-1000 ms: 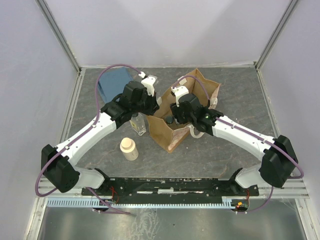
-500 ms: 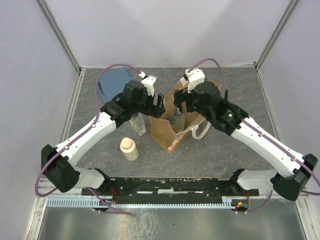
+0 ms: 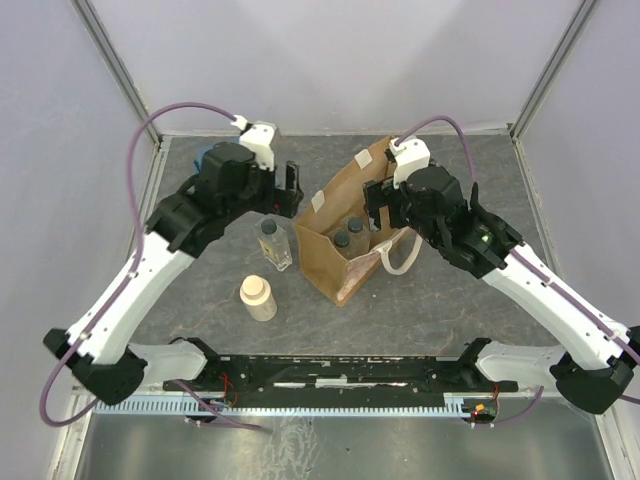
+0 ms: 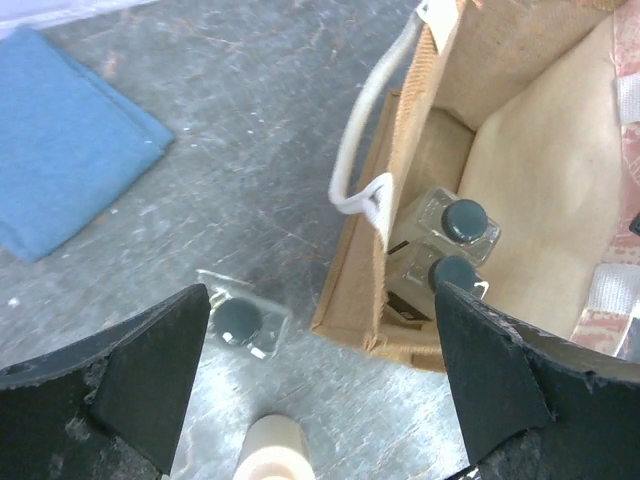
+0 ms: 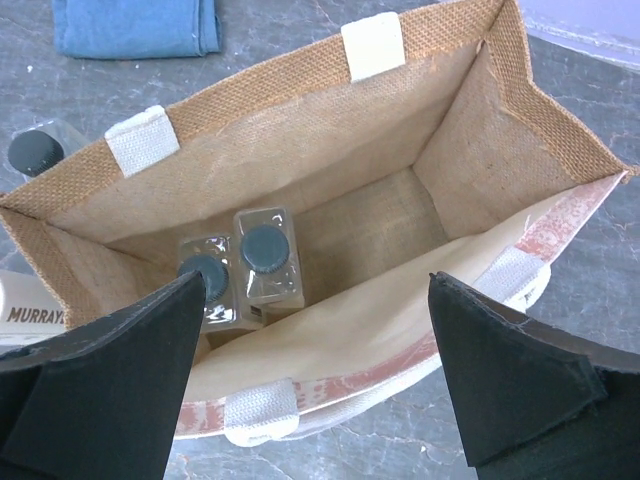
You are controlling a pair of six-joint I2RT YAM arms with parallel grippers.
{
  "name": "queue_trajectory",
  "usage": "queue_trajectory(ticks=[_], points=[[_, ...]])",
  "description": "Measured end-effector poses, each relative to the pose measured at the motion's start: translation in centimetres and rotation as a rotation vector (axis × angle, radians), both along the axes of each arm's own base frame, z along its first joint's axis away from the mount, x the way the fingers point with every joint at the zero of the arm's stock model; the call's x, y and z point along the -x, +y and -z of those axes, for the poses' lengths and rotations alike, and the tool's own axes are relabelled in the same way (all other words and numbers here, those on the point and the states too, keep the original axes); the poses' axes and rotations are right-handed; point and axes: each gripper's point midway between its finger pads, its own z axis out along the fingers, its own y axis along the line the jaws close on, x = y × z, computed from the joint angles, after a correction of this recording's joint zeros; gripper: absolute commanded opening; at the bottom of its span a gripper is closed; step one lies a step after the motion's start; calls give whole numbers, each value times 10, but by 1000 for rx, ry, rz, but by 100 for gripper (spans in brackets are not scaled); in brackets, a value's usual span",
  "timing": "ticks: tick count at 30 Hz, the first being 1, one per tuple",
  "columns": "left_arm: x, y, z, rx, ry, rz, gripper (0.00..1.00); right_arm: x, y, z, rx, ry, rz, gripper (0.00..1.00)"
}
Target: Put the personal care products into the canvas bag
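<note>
The tan canvas bag [image 3: 375, 190] stands upright mid-table with its mouth open. Two clear square bottles with dark caps [image 3: 354, 228] [image 3: 341, 241] stand inside it; they also show in the right wrist view [image 5: 265, 250] [image 5: 205, 277] and the left wrist view [image 4: 464, 221] [image 4: 452, 272]. A third clear bottle [image 3: 275, 243] [image 4: 240, 320] stands on the table left of the bag. The cream bottle [image 3: 258, 297] [image 4: 272, 450] stands nearer the front. My left gripper [image 3: 288, 190] [image 4: 325, 400] is open and empty, above the table left of the bag. My right gripper [image 3: 378, 205] [image 5: 315, 385] is open and empty above the bag's mouth.
A folded blue cloth [image 4: 70, 150] [image 5: 135, 25] lies at the back left, mostly under my left arm in the top view [image 3: 205, 160]. The bag's off-white handle [image 3: 400, 262] hangs over its right side. Grey walls close the table on three sides.
My right gripper has risen out of the bag and drawn back to the right. My left gripper has moved off the bag's left rim, up and to the left.
</note>
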Motion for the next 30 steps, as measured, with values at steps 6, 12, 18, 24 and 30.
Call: queue_trajectory(ticks=[6,12,18,24,30], points=[[27,57,-9,-81,-3,-161,100,3,-8,7,17,27,32,100],[38,78,47,-165,178,-293,100,10,-22,14,49,61,73,100],[29,69,60,-40,265,-465,100,19,-39,10,55,60,113,100],[6,62,64,80,319,-697,100,27,-52,7,55,50,137,100],[-1,63,108,31,446,-940,100,33,-60,14,77,60,144,100]])
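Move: The clear bottle left standing outside the canvas bag is about 7 cm to the left of my left hand, nearly level with it fore and aft, and some 24 cm below. The white bottle stands about 12 cm back and 9 cm left of that hand; the bag's middle is about 5 cm ahead and 13 cm right. From my right hand, the clear bottle lies roughly 25 cm left and 2 cm ahead. I swing my open left hand left, away from the bag, dipping back about 4 cm and coming forward again, then sink it about 11 cm towards the clear bottle. On the way I turn the wrist some 55 degrees counter-clockwise and tip the fingers down, not yet touching. My right hand, open and empty, eases about 6 cm right and 3 cm back, clear of the bag. ##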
